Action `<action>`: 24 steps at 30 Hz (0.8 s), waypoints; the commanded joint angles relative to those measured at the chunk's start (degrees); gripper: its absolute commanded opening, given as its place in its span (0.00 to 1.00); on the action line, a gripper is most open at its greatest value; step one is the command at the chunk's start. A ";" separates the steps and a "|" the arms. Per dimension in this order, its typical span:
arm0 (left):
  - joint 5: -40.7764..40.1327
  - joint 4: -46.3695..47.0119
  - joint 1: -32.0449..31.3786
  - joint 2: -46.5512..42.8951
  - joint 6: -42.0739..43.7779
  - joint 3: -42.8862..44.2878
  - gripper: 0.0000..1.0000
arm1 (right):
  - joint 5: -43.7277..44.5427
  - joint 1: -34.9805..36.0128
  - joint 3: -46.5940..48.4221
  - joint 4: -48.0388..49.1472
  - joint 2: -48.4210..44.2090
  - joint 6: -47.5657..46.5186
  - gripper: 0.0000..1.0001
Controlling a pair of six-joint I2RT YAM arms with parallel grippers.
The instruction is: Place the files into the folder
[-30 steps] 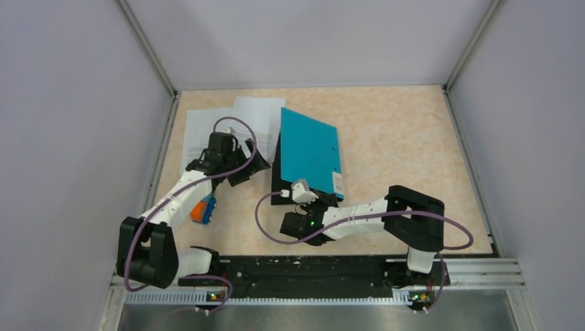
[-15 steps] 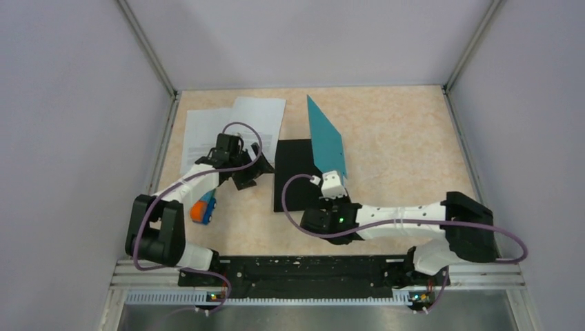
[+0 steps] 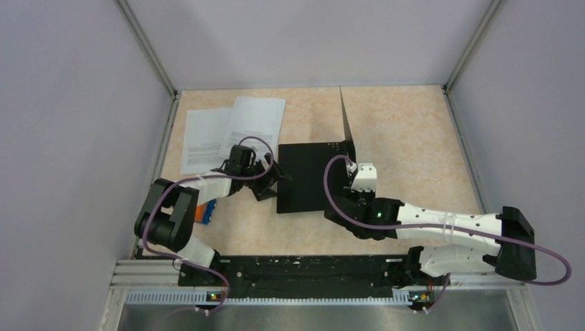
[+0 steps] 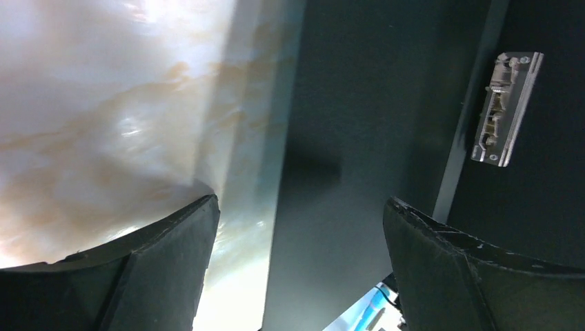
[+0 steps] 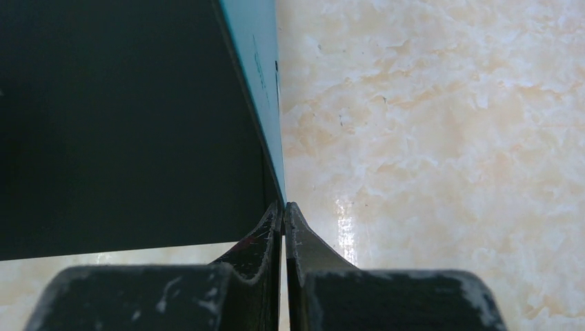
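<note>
The folder (image 3: 303, 176) lies open in the middle of the table, its black inside facing up. Its teal cover (image 3: 348, 131) stands almost upright along the right side. My right gripper (image 3: 354, 164) is shut on the near end of that cover; in the right wrist view the fingertips (image 5: 283, 205) pinch the thin teal edge (image 5: 259, 62). My left gripper (image 3: 272, 181) is open at the folder's left edge. In the left wrist view that edge runs between its fingers (image 4: 300, 203), and the metal clip (image 4: 503, 110) shows further in. The files (image 3: 234, 127) lie flat at the back left.
A small orange-and-blue object (image 3: 203, 210) lies under the left arm near the left wall. Walls close the table on the left, the back and the right. The marbled tabletop (image 3: 414, 138) shows to the right of the raised cover.
The right gripper has swung the teal cover from lying shut up to nearly upright, moving right with it. The left gripper has come down and right from the files to the folder's left edge.
</note>
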 commanded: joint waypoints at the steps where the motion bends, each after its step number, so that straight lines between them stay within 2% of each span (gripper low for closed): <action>1: 4.36 16.40 -2.20 1.93 -10.63 -3.09 0.91 | -0.67 -0.91 -0.56 -0.67 -2.92 3.10 0.00; 6: 4.46 22.04 -3.25 1.89 -15.94 -4.91 0.78 | -1.81 -1.05 -1.72 -1.80 -5.19 5.10 0.00; 8: 4.36 22.19 -3.36 1.33 -16.18 -4.70 0.65 | -2.24 -1.13 -2.15 -2.02 -6.39 5.78 0.00; 11: 4.00 20.45 -3.64 -0.09 -14.95 -3.59 0.37 | -3.23 -1.20 -2.84 -2.52 -8.20 6.84 0.03; 13: 2.98 16.79 -4.15 -1.59 -12.30 -1.83 0.17 | -4.04 -1.21 -3.06 -3.24 -9.22 7.77 0.18; 14: 2.27 14.37 -4.51 -2.30 -10.68 -0.81 0.05 | -4.49 -1.21 -2.96 -3.78 -9.78 8.11 0.28; 15: 1.31 10.88 -4.82 -3.59 -8.81 0.28 0.00 | -4.87 -1.23 -2.48 -4.58 -10.48 8.70 0.43; 17: -0.90 5.46 -5.61 -5.66 -4.92 2.72 0.00 | -5.38 -1.20 -0.87 -6.68 -12.23 9.22 0.69; 18: -2.05 3.13 -5.97 -6.64 -3.08 4.02 0.00 | -5.34 -1.23 0.38 -8.45 -13.15 9.31 0.77; 21: -5.60 -4.51 -7.28 -9.05 2.16 7.71 0.00 | -3.93 -1.26 5.02 -13.11 -15.75 9.67 0.88; 24: -10.39 -12.02 -9.28 -10.52 5.61 11.87 0.00 | -1.71 -1.24 11.31 -16.88 -16.31 9.07 0.90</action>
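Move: The folder lies open on the table with its right cover held up. The left hand is straddling the left cover's outer edge, whose middle is about 3 cm ahead, 1 cm right and 1 cm below. From that hand the nearer file is roughly 24 cm ahead and 10 cm left. The right hand already pinches the right cover's near edge. The cover's middle is some 14 cm straight ahead and 1 cm higher, and the spine's middle 14 cm ahead, 3 cm left and 10 cm below. Sliding right about 4 cm, low along the table, the left hand rolls some 10 degrees so its lower finger works under the left cover's edge, then shuts on the edge and raises it some 7 cm. The right hand, still pinching the right cover, eases right and back, opens to let go, then rises about 3 cm, its open fingers staying by the cover's near edge. ##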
